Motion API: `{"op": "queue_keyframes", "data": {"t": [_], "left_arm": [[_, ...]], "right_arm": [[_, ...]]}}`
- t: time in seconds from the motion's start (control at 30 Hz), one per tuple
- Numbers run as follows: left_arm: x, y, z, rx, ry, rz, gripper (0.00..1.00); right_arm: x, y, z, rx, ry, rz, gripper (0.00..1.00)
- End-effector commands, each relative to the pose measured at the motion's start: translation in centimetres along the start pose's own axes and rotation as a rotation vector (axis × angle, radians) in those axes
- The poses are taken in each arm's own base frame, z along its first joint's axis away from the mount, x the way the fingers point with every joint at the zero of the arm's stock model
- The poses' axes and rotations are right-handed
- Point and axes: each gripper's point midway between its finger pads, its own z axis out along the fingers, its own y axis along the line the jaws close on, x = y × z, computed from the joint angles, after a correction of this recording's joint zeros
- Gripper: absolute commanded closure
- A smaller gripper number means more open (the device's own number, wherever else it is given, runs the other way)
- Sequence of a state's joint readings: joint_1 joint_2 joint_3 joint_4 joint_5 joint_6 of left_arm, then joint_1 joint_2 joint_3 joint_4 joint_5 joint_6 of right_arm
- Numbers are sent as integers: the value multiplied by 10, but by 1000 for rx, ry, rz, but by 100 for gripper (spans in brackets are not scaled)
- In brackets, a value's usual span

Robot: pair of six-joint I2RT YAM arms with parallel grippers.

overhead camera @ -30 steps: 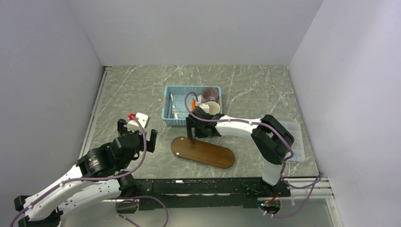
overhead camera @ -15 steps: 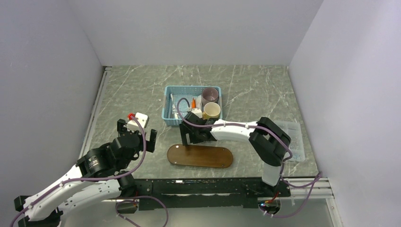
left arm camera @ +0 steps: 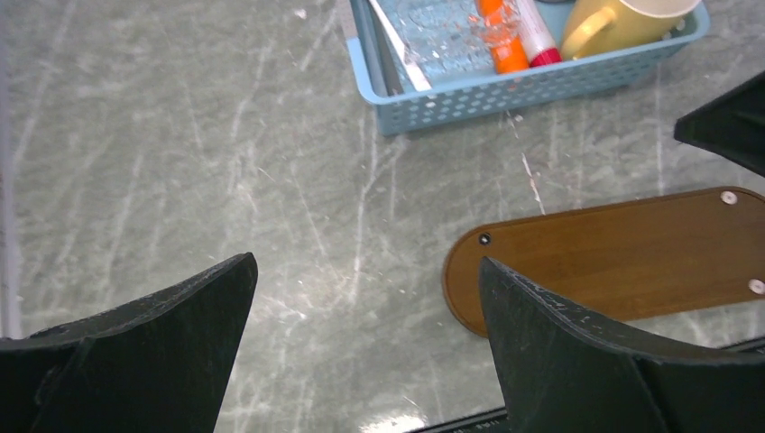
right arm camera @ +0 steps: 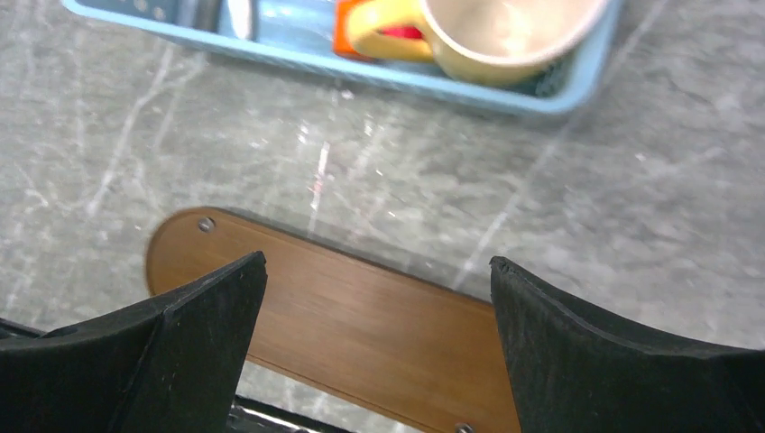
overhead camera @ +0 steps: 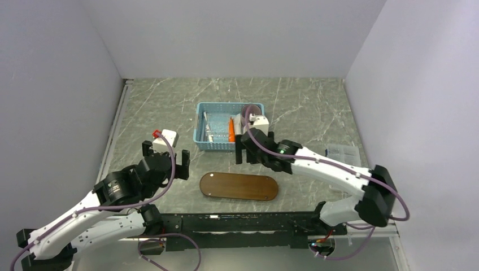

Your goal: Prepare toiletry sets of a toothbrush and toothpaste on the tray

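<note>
The dark-brown oval tray [overhead camera: 239,186] lies flat and bare near the table's front edge, also shown in the left wrist view [left arm camera: 631,253] and the right wrist view [right arm camera: 361,307]. Behind it stands the light-blue basket [overhead camera: 214,145], holding the orange toothpaste [overhead camera: 231,129] [left arm camera: 501,41] and a thin white toothbrush [overhead camera: 206,125] [left arm camera: 397,45]. My left gripper [overhead camera: 166,159] [left arm camera: 365,271] hovers open over bare table left of the tray. My right gripper [overhead camera: 251,155] [right arm camera: 377,266] hangs open above the tray's back edge, just in front of the basket. Neither holds anything.
A yellow mug [left arm camera: 622,23] [right arm camera: 487,27] and a purple cup [overhead camera: 251,110] sit in the basket's right part, beside a white tube with a red cap [left arm camera: 537,36]. A clear plastic box [overhead camera: 344,152] lies at the right. Grey walls close in three sides.
The tray swung from slanted to level while the right gripper was at its left end. That gripper then pulled back to the right, toward the basket's front. The left arm barely shifted.
</note>
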State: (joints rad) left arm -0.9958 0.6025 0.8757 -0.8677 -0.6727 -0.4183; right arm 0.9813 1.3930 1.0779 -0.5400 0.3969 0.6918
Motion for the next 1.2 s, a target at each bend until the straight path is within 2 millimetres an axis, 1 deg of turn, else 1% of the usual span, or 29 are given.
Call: {"op": "queue_keyframes", "data": {"t": [0.0, 0.23, 0.3, 0.4, 0.57, 0.7, 0.8, 0.9, 1.0, 1.1, 1.17], "left_arm": [[11, -18, 0, 63, 63, -107, 1], [45, -50, 4, 168, 202, -203, 1], [56, -57, 6, 191, 232, -234, 1], [70, -66, 11, 219, 265, -266, 1], [89, -76, 21, 253, 305, -314, 1], [102, -79, 30, 276, 336, -345, 1], [115, -76, 38, 270, 359, -356, 1], [122, -77, 46, 293, 372, -382, 1], [130, -75, 56, 287, 391, -402, 1], [134, -72, 62, 275, 406, -403, 1], [134, -69, 65, 264, 405, -403, 1]], "right_arm": [[32, -50, -18, 127, 45, 7, 4], [70, -82, -49, 110, 99, 92, 4], [85, -88, -53, 106, 127, 123, 4], [100, -89, -55, 64, 149, 173, 4], [118, -85, -51, 5, 165, 249, 3], [128, -87, -45, 12, 185, 280, 3], [132, -88, -41, 18, 188, 297, 3], [135, -87, -37, 15, 185, 313, 2], [138, -85, -32, 11, 194, 321, 2], [141, -83, -26, 16, 204, 323, 2], [141, -83, -23, 22, 204, 324, 2]]}}
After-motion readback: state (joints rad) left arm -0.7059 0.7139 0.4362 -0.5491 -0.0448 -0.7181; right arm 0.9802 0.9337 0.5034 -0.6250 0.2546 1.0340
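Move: The tray lies lengthwise from left to right. Its middle is about 23 cm to the left gripper's right, level with it fore and aft and some 22 cm below. From the right gripper the tray's middle is about 8 cm back, 5 cm to the left and 13 cm below. The blue basket is roughly 18 cm ahead and 9 cm left of the right gripper. The yellow mug inside the basket stands about 15 cm straight ahead of the right gripper. Bring both open grippers to opposite ends of the tray. Lower the left one about 16 cm, easing it right and slightly back to the left end while tipping its fingers down some 30 degrees. Swing the right one back and right, sinking as it goes, about 10 cm each way, to hover low over the right end, its fingers tipping down and turning slightly clockwise. ##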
